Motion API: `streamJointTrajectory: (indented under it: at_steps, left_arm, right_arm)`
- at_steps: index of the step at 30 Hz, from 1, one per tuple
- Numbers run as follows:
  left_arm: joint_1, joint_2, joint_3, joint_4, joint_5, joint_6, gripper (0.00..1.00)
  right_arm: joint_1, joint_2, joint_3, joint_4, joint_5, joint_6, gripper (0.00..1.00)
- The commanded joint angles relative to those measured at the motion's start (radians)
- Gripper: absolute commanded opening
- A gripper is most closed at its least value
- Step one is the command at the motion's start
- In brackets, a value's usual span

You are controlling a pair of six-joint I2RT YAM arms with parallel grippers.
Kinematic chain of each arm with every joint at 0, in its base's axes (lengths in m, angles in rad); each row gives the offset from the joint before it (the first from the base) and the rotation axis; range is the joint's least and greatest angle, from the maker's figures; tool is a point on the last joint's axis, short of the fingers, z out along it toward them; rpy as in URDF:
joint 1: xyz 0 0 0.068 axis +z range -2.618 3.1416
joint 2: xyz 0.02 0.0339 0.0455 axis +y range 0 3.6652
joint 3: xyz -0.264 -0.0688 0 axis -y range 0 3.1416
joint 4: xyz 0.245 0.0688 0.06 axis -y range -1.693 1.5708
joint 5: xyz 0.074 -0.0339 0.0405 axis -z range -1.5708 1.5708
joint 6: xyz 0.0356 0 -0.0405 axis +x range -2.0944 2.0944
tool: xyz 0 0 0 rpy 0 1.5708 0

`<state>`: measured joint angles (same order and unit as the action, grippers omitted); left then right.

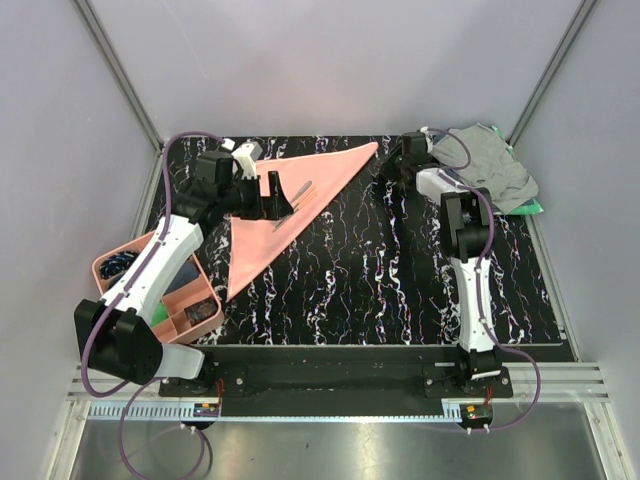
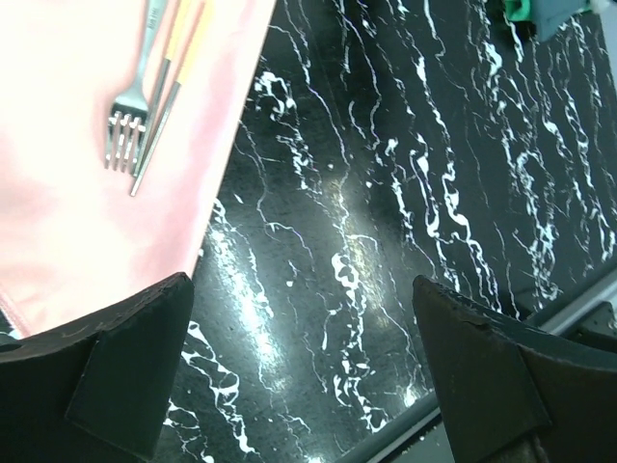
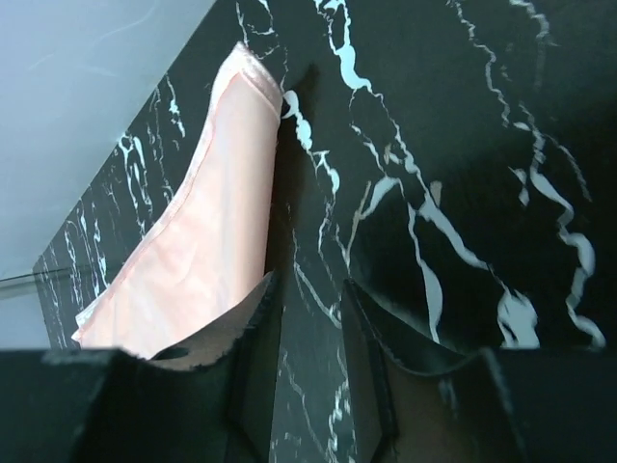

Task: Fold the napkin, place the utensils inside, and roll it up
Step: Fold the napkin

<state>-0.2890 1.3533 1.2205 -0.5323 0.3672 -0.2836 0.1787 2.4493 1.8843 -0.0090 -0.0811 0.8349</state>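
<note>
The salmon-pink napkin [image 1: 285, 215] lies folded into a long triangle at the back left of the black marble table. A silver fork and thin yellow-orange-handled sticks [image 1: 297, 197] lie on it. My left gripper [image 1: 268, 197] hovers over the napkin's left part, jaws wide apart and empty. The left wrist view shows the fork [image 2: 128, 121], the sticks [image 2: 172, 72] and the napkin [image 2: 67, 203] up left of the gripper [image 2: 304, 338]. My right gripper [image 1: 385, 168] sits just off the napkin's far right tip. In the right wrist view it [image 3: 310, 318] has a narrow gap holding nothing, the napkin [image 3: 207, 241] to its left.
A pink compartment tray [image 1: 112, 262] stands at the left edge, partly under the left arm. A grey cloth [image 1: 492, 165] lies on a green cloth [image 1: 531, 208] at the back right corner. The table's front edge shows in the left wrist view [image 2: 501, 338].
</note>
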Motion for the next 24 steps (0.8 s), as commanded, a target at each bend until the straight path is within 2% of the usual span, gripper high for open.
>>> streamJointTrajectory:
  at_steps: [1, 7, 13, 19, 24]
  left_arm:
    - [-0.004, -0.002, 0.007, 0.055, -0.053, 0.024, 0.99]
    - [-0.002, 0.004, 0.002, 0.055, -0.102, 0.027, 0.99]
    - [-0.002, 0.017, 0.005, 0.055, -0.108, 0.029, 0.99]
    - [-0.002, 0.012, 0.005, 0.055, -0.119, 0.031, 0.99]
    - [-0.002, 0.021, 0.005, 0.055, -0.117, 0.038, 0.99]
  right_arm:
    - [-0.015, 0.094, 0.159, 0.086, -0.084, 0.067, 0.40]
    - [-0.030, 0.279, 0.365, 0.073, -0.115, 0.157, 0.45]
    - [-0.031, 0.419, 0.590, -0.060, -0.097, 0.224, 0.45]
    - [-0.031, 0.409, 0.573, -0.095, -0.040, 0.221, 0.43]
    - [-0.035, 0.431, 0.599, -0.115, -0.052, 0.208, 0.37]
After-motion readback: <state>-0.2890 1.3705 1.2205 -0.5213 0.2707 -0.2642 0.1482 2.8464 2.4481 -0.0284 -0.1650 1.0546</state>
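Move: The napkin's raised far-right corner lies about 10 cm ahead of the right hand, some 2 cm to its left and 2 cm below. The chopsticks on the napkin are roughly 25 cm to that hand's left and 8 cm back. The grey cloth is about 29 cm to its right, nearly level with it. From the left hand the corner is some 33 cm ahead, 27 cm right and 20 cm down. No firm grip on the napkin yet: the right hand slides its part-open fingers forward about 8 cm, low over the table, until they straddle the far-right corner. It sinks and edges left only slightly, rolling some 15 degrees so that its left side rises. The open left hand drifts about 2 cm forward, left and a little down, above the near side of the napkin. ##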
